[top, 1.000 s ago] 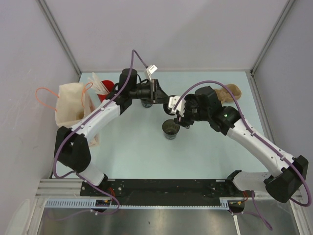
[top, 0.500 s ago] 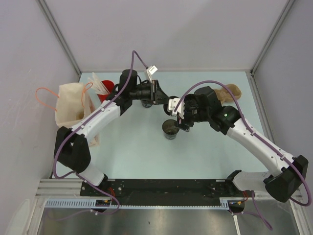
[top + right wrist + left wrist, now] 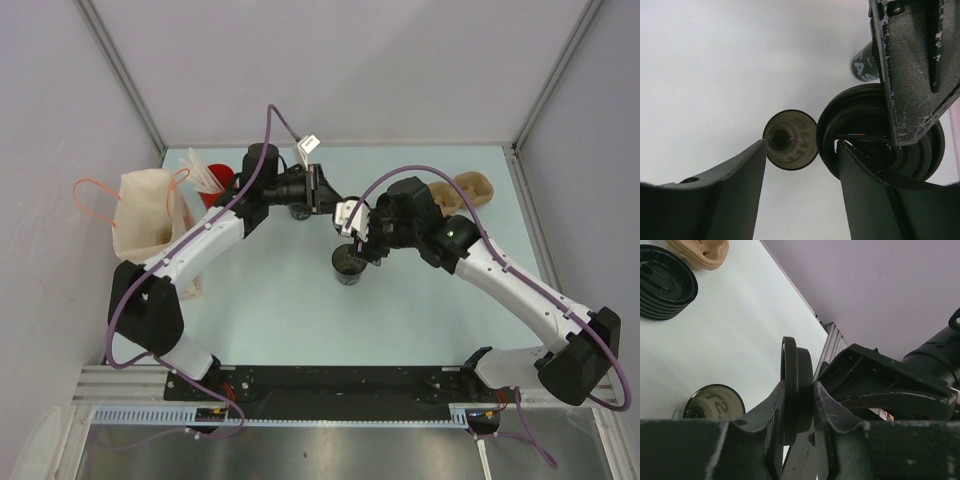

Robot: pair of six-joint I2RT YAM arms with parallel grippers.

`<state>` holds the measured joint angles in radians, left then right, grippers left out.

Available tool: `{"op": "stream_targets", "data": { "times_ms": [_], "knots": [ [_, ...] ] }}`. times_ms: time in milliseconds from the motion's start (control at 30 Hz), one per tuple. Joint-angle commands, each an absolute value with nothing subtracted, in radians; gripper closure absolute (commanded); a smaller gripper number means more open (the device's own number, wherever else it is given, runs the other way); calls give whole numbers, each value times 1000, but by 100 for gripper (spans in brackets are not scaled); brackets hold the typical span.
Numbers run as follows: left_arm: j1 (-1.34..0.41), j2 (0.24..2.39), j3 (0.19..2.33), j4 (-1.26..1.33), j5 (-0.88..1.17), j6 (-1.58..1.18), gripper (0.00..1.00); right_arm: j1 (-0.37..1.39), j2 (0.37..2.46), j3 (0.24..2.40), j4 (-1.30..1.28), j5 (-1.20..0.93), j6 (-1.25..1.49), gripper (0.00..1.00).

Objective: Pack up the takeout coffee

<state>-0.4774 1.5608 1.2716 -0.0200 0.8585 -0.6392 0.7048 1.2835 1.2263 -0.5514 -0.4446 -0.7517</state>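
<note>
The takeout coffee (image 3: 348, 265), a small dark cup with a black rim, stands open on the pale table. My right gripper (image 3: 362, 244) hangs open high above it. The right wrist view looks down past the open right gripper (image 3: 800, 149) into the cup (image 3: 790, 140). My left gripper (image 3: 322, 192) is shut on a black lid (image 3: 792, 365) held on edge, and the gripper (image 3: 797, 386) pinches it between both fingers. That lid (image 3: 850, 120) hangs high above the cup, at the right gripper's fingers.
A second dark lettered cup (image 3: 865, 65) stands under the left gripper. A stack of black lids (image 3: 665, 282) and a brown pulp carrier (image 3: 465, 190) lie at the back right. A red cup with white sticks (image 3: 215, 180) and a cream bag (image 3: 150, 215) are at the left.
My right gripper has shifted left and a little nearer, over the open cup, uncovering more of the brown carrier. The left arm and its lid have hardly moved.
</note>
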Motion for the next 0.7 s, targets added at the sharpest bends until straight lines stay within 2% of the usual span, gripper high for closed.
{"op": "stream_targets", "data": {
  "times_ms": [0,33,67,133,167,267,467,633,667],
  "knots": [
    [-477,1520,1272,28,871,-670,86,716,1301,1269,-494,-373,-732,40],
    [-477,1520,1273,28,873,-670,86,718,1302,1270,-491,-365,-733,41],
    [-477,1519,1272,28,871,-670,86,719,1307,1270,-488,-361,-732,49],
    [-477,1520,1270,28,873,-669,86,719,1308,1269,-476,-341,-727,55],
    [-477,1519,1270,29,873,-672,86,721,1305,1269,-471,-334,-726,62],
    [-477,1520,1269,35,876,-678,85,724,1312,1269,-459,-304,-724,67],
    [-477,1519,1267,38,879,-681,85,736,1318,1267,-448,-279,-721,69],
    [-477,1514,1264,43,880,-684,82,752,1319,1264,-442,-255,-726,83],
    [-477,1514,1262,43,881,-684,81,753,1321,1262,-439,-246,-727,90]
  ]
}}
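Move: The left hand holds the black lid out flat, its middle about 3 cm to the hand's right and level in height. From the right hand that lid's middle lies roughly 6 cm ahead and 1 cm left, at the same height, its near rim almost between the open fingers. The open cup stands some 3 cm left and 22 cm below; the other cup is 14 cm ahead and 15 cm left, the lid stack 14 cm ahead and 10 cm right, both similarly low. The right fingers close round the near rim of the held lid, from well open to a narrow gap, while the right hand slides about 2.5 cm forward over that edge and swings some 5 degrees clockwise. The left hand stays put and keeps its hold on the lid. ##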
